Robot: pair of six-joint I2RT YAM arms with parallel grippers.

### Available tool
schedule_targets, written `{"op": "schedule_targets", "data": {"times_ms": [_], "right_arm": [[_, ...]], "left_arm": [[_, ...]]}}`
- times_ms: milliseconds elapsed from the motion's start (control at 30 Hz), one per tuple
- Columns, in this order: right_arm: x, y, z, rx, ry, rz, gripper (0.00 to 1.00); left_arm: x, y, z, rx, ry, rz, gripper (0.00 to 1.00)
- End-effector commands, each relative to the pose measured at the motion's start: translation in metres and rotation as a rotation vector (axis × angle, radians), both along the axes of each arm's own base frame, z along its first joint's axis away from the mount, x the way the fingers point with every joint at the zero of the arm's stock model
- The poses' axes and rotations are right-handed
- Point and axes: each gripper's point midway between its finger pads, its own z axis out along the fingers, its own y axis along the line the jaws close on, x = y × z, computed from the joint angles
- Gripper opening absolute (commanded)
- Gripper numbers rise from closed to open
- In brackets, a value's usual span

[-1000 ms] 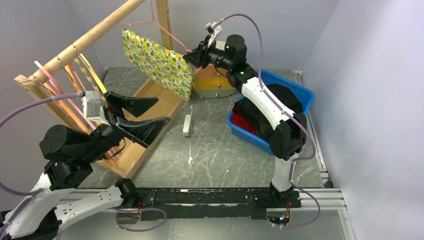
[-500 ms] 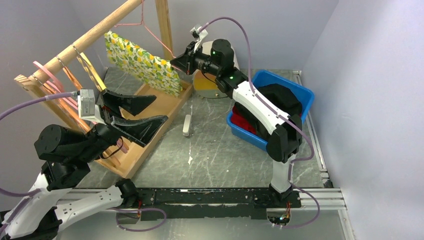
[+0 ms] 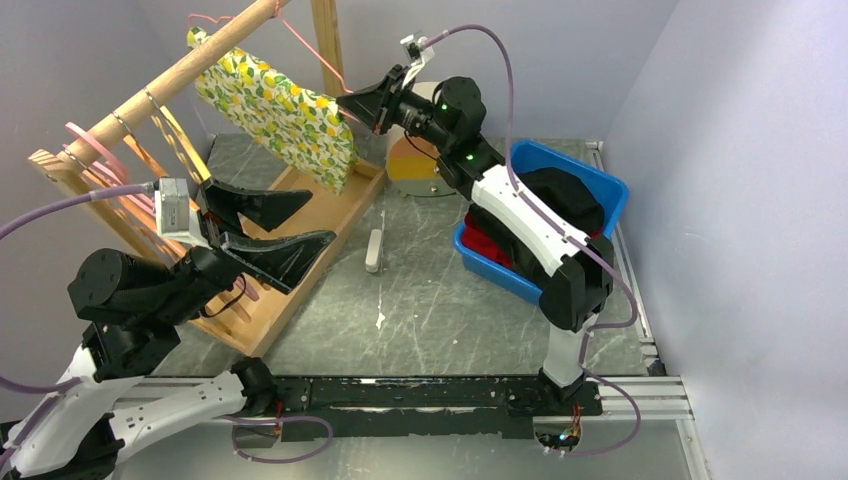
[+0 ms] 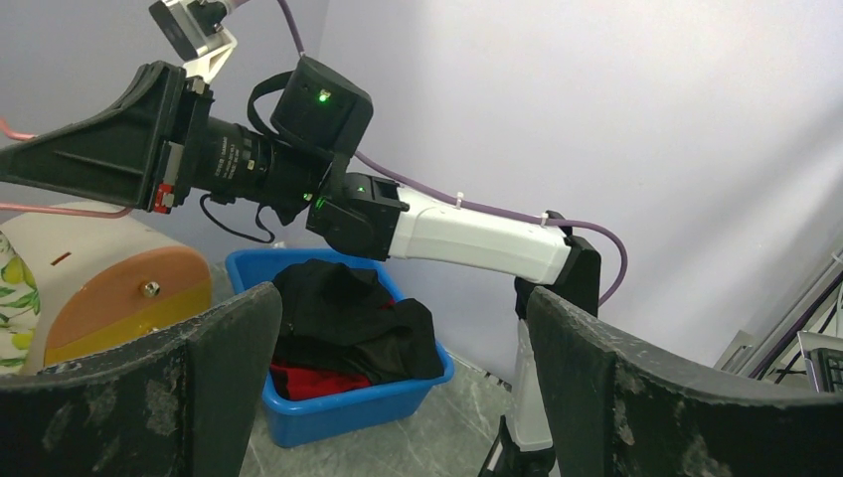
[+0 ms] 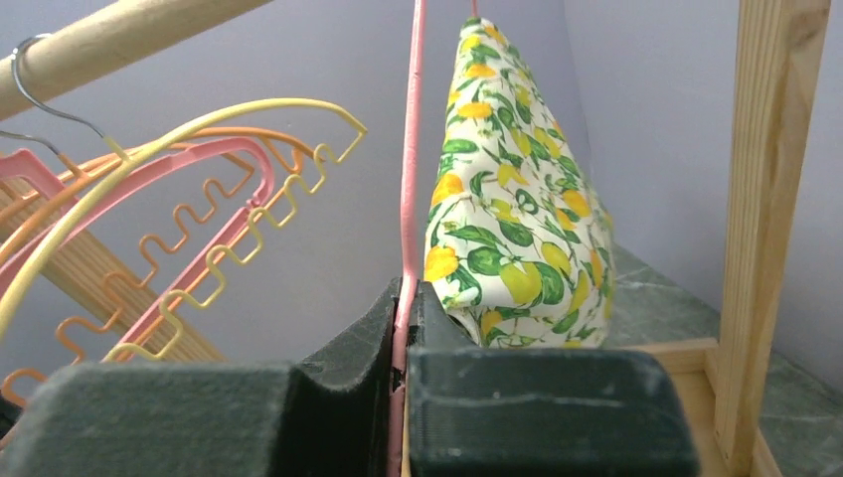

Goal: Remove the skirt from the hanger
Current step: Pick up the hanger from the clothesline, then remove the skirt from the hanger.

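The skirt (image 3: 280, 105), white with a lemon and leaf print, hangs on a thin pink hanger (image 3: 325, 62) hooked over the wooden rod (image 3: 170, 80). My right gripper (image 3: 345, 103) is shut on the hanger's right end, just beside the skirt's edge. In the right wrist view the pink hanger (image 5: 410, 179) runs up out of my closed right gripper (image 5: 406, 293), with the skirt (image 5: 507, 199) right of it. My left gripper (image 3: 318, 220) is open and holds nothing, high beside the rack. In the left wrist view the left gripper (image 4: 398, 328) faces the right arm.
Several empty pink, orange and yellow hangers (image 3: 120, 165) hang on the rod's left part. A wooden post (image 3: 327, 30) stands behind the skirt. A blue bin (image 3: 612, 188) holds black and red clothes. A round orange and white object (image 3: 425, 165) and a small white piece (image 3: 374, 250) are on the table.
My right gripper has shut on the pink hanger and carried it, with the skirt, left and upward along the rod. The left arm has barely shifted.
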Motion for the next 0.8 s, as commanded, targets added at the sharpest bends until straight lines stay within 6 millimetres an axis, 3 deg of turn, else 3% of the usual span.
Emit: {"op": "schedule_targets", "data": {"times_ms": [0,267,467,633,767], "right_arm": [[-0.026,-0.022,0.070,0.165,-0.121,-0.012,0.00],[-0.046,-0.043,0.071,0.163,-0.129,-0.041,0.00],[-0.065,-0.059,0.041,0.087,-0.094,-0.053,0.00],[-0.087,-0.090,0.009,0.003,-0.069,-0.118,0.00],[-0.117,-0.124,-0.007,-0.068,-0.088,-0.155,0.00]], "left_arm": [[-0.003,0.004,0.013,-0.026,-0.011,-0.002,0.97],[0.000,0.004,0.023,-0.015,-0.027,0.015,0.98],[0.010,-0.018,0.037,0.033,-0.050,-0.003,0.98],[0.022,-0.040,0.048,0.063,-0.067,-0.016,0.98],[0.047,-0.055,0.046,0.109,-0.013,0.040,0.97]]}}
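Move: The pink hanger, its right end in the right hand's fingers, has its middle some 30 cm ahead and 11 cm left of the left hand, at about its height. The skirt hangs some 12 cm below that middle. The yellow hanger is about 12 cm ahead of the left hand and 14 cm left. From the right hand, the waiting left hand is about 24 cm back, 2 cm left and roughly level. Right hand carries the still-pinched hanger 13 cm back-right as the open left goes 7 cm up-right towards it. ##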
